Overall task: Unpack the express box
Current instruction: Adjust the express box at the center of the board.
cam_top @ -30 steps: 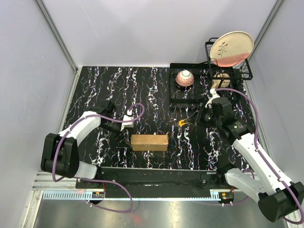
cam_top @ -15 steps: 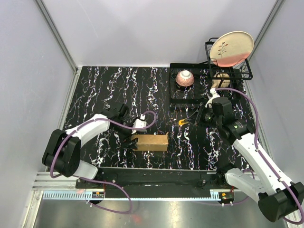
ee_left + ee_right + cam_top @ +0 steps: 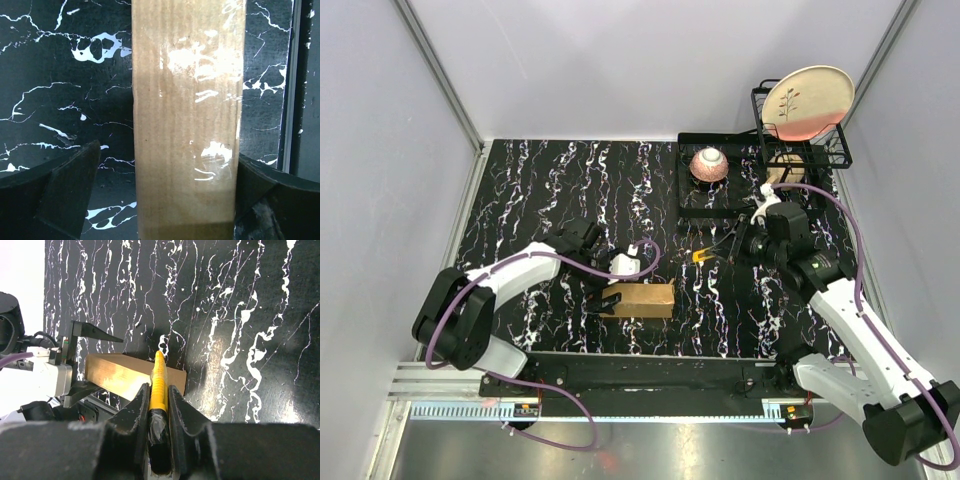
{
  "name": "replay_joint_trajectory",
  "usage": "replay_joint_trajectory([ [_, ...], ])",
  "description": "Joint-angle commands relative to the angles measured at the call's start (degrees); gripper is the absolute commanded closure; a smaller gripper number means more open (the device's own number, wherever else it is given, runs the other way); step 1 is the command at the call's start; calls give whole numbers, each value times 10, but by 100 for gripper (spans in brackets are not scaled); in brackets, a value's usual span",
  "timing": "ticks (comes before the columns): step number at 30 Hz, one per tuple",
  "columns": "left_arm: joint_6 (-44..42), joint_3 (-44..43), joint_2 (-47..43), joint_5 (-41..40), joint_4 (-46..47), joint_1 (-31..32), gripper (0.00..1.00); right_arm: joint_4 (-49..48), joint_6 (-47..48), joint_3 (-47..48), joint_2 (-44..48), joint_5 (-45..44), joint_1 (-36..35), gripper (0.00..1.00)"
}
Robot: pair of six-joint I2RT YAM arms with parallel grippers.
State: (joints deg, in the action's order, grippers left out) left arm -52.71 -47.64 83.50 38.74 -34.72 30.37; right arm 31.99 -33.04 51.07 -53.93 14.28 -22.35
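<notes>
The express box (image 3: 642, 299), a flat brown cardboard box with its lid shut, lies on the black marbled table near the front edge. My left gripper (image 3: 611, 298) is open at the box's left end, with one finger on each side of it. In the left wrist view the box (image 3: 187, 115) runs between the fingers (image 3: 75, 185); there is a gap on the left side and the right finger is close against it. My right gripper (image 3: 725, 246) is shut on the yellow utility knife (image 3: 702, 258) and holds it above the table, right of the box. The right wrist view shows the knife (image 3: 159, 377) pointing toward the box (image 3: 115, 372).
A black tray (image 3: 685, 190) at the back right holds a pink bowl (image 3: 709, 164). Behind it a wire rack (image 3: 835, 150) holds an upright plate (image 3: 807, 100). A metal rail (image 3: 295, 90) runs along the table's front edge just beside the box.
My left gripper has moved right and forward from beside the box to straddle its left end. The right arm with the knife has hardly moved.
</notes>
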Motion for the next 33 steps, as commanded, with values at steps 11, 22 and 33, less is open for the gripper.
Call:
replay_joint_trajectory([
  [11, 7, -1, 13, -53, -11, 1, 1, -93, -2, 1, -28, 59, 1, 100],
  [22, 14, -7, 24, -48, -35, -1, 21, -127, 11, 3, -72, 49, -17, 100],
  [33, -17, -141, -31, -30, -189, -8, 67, -98, 64, 39, -14, -15, -46, 100],
])
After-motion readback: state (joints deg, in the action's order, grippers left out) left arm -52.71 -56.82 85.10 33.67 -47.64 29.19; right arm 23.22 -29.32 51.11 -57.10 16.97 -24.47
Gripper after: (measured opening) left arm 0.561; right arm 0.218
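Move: The express box lies lengthwise left to right under the left hand, whose open fingers straddle it near its left end; its middle is about 6 cm to the right, level fore and aft, and some 3 cm lower. The table's front edge runs about 12 cm straight behind that hand and 5 cm below. From the right hand, which already holds the yellow knife, the box's middle is roughly 20 cm left, 5 cm back and 18 cm down. Downward and a little left first, about 2 cm each, the left hand settles over the box's left end, its fingers tipping some 5 to 10 degrees steeper. It then closes on the long sides, pinching the box, and rises roughly 4 cm, easing forward. The right hand, keeping the knife, drifts left and forward about 3 cm, then lifts slightly. ##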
